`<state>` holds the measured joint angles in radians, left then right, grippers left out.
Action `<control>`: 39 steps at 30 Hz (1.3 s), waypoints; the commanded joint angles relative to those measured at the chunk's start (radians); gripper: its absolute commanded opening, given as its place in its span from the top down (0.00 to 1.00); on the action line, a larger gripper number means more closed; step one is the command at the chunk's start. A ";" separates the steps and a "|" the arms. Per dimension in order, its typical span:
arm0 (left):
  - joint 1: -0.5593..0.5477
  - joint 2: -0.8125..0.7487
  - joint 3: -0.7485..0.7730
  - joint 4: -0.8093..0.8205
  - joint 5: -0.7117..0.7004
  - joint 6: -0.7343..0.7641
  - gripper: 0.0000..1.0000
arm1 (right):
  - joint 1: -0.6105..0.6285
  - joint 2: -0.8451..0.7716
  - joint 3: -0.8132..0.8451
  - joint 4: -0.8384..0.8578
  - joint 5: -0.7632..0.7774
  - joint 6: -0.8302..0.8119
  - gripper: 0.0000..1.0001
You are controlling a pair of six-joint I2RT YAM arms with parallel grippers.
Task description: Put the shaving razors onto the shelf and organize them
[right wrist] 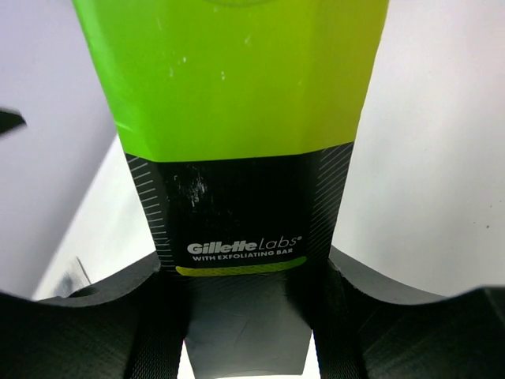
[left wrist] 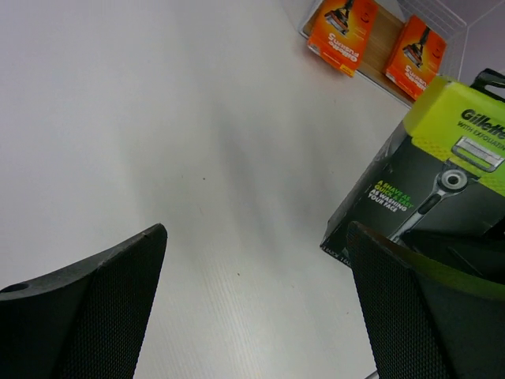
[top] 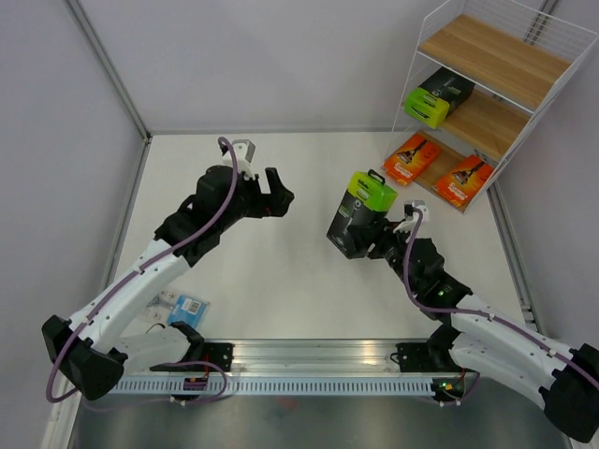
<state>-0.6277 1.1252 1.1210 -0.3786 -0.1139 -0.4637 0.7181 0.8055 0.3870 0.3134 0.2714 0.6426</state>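
Note:
My right gripper is shut on a black razor box with a lime-green end, holding it above the table, lime end up. The left wrist view shows the same box just right of my open left gripper, which holds nothing. The shelf stands at the far right. A second black and lime box lies on its middle board. Two orange cards lie on the bottom board. A blue-card blister lies by the left arm's base.
White walls close the table at the back and both sides. A metal rail with the arm bases runs along the near edge. The shelf's white wire frame rises on its left side.

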 commanded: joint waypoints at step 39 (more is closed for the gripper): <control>0.122 0.160 0.341 -0.382 0.922 0.999 0.42 | -0.065 0.284 0.493 -0.464 -0.969 -0.802 0.53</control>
<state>-0.5098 1.2789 1.4239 -0.7521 0.7246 0.4873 0.6579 1.0882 0.8181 -0.2222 -0.6315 -0.1261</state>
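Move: The black-and-green razor box, held nearly upright by its lower part in the right gripper, has its middle about 2 cm ahead, 2 cm left and 4 cm above the right hand. The empty left hand has it roughly 18 cm to its right, 2 cm back and 4 cm lower. On the bottom shelf, the nearer orange pack is some 26 cm ahead and 16 cm right of the right hand, the farther orange pack about 20 cm ahead and 30 cm right, both some 17 cm below. The razor box, still pinched by the right hand, is carried about 10 cm back and left towards the left gripper while that hand turns nearly 60 degrees counter-clockwise and its left side dips. The left hand rises some 9 cm, then sinks most of that, drawing back and a little right as it swings clockwise to face the box's green end; its wide-open fingers narrow partway. ##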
